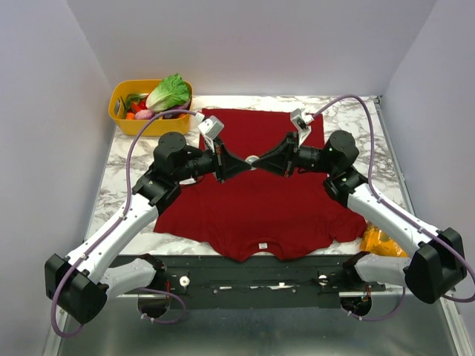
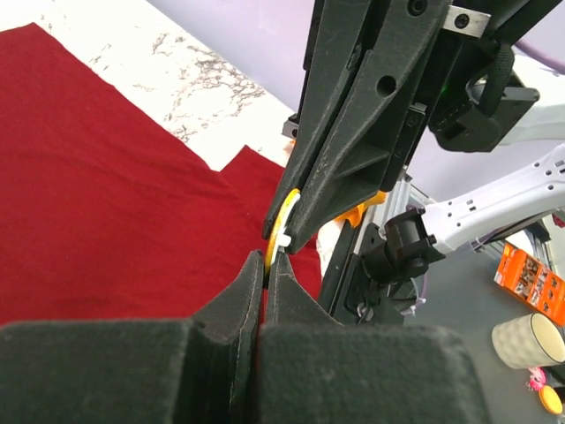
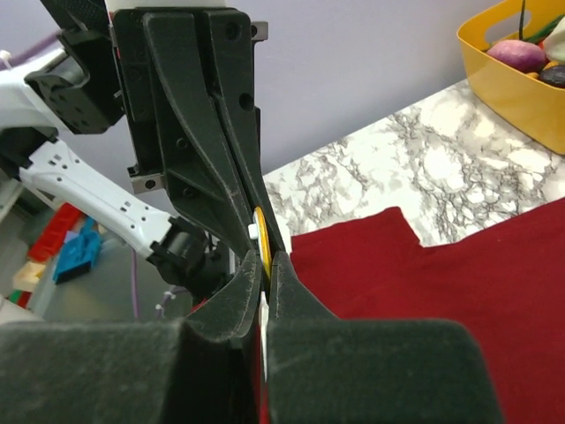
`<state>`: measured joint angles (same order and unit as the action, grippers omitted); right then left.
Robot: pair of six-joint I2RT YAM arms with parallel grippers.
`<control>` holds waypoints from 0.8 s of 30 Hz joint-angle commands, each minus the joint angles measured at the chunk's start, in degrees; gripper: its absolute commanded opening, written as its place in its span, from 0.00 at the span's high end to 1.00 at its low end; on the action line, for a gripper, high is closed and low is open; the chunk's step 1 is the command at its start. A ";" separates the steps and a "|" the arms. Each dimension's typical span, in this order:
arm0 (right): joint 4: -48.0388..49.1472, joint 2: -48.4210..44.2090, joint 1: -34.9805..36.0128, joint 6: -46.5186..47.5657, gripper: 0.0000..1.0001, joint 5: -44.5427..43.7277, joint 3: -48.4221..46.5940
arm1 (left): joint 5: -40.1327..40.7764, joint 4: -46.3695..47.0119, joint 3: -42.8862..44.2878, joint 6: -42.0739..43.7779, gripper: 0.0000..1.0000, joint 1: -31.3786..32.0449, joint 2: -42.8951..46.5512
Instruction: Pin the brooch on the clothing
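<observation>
The dark red clothing (image 1: 260, 204) lies flat on the marble table (image 1: 122, 159), its white neck label toward the near edge. Above its middle my two grippers meet tip to tip. The brooch (image 1: 252, 159), a small golden-yellow disc, sits edge-on between them. My left gripper (image 1: 243, 165) is shut on one rim of the brooch (image 2: 281, 225), and its fingertips (image 2: 254, 269) pinch that rim. My right gripper (image 1: 261, 162) is shut on the opposite rim of the brooch (image 3: 263, 247). A small white piece shows beside the disc. The clothing (image 2: 106, 194) (image 3: 459, 274) spreads out below.
A yellow basket (image 1: 119, 111) with lettuce and other vegetables stands at the back left corner. An orange snack bag (image 1: 382, 241) lies by the right arm near the front edge. Beyond the table, a pale cup (image 2: 530, 340) and an orange packet (image 2: 530, 278) sit lower down.
</observation>
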<state>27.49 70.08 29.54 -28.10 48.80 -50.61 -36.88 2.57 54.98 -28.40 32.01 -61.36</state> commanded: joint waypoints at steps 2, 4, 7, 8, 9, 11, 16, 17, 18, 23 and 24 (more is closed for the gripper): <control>-9.65 -1.35 -0.27 7.97 0.56 -3.09 0.42 | 1.11 1.48 3.03 0.37 1.00 0.07 2.91; -8.95 -2.40 -0.27 7.71 0.38 -4.92 1.38 | 1.46 0.78 3.03 0.98 1.00 0.07 3.09; -7.28 -4.95 -0.27 7.00 0.28 -7.30 2.70 | 2.77 -1.33 3.11 1.77 1.00 0.07 3.18; -7.18 -5.57 -0.27 6.92 0.25 -8.01 2.80 | 3.22 -1.95 3.29 2.64 1.00 0.07 3.18; -7.10 -6.44 -0.27 6.74 0.23 -8.54 2.80 | 3.57 -2.47 3.38 3.00 1.00 0.07 3.27; -7.18 -6.80 -0.27 6.83 0.23 -8.98 2.62 | 5.50 -4.85 3.64 4.31 1.00 0.07 3.27; -7.36 -6.63 -0.36 6.74 0.22 -9.24 2.45 | 12.96 -13.17 6.27 7.31 1.00 0.07 2.22; -7.62 -6.63 -0.36 6.74 0.21 -9.68 2.53 | 16.28 -14.68 6.97 7.66 1.00 0.07 1.69; -7.97 -6.63 -0.36 6.91 0.21 -10.12 2.45 | 18.06 -16.26 8.29 8.62 1.00 0.24 0.82; -12.72 -6.36 -0.27 8.23 0.12 -15.74 1.83 | 33.34 -27.25 12.77 10.91 1.00 3.31 -3.14; -13.24 -6.36 -0.36 8.49 0.09 -16.79 1.83 | 38.85 -28.74 14.35 11.26 1.00 3.93 -5.15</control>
<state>18.35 63.75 29.50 -21.50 38.09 -48.38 -16.27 -15.35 64.95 -20.53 33.30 -62.52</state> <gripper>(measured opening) 0.876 0.016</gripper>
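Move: The brooch is between the two hands: its middle is about 2 cm right of the left hand, whose fingertips hold it, and about 2 cm left of the right hand, whose nearly closed fingertips are also on it, at hand height. The red clothing is spread some 30 cm below, its middle about 7 cm ahead and 3 cm right of the left hand. The neck label is about 11 cm back and 4 cm right of the left hand. Opening wide, the right fingers let go of the back of the brooch; that hand dips about 2 cm, then backs off some 2 cm to the right. The left hand, still pinching the brooch, lifts nearly 3 cm, then sweeps about 5 cm forward and left, sinking back to its old height and turning some 20 degrees counter-clockwise. ##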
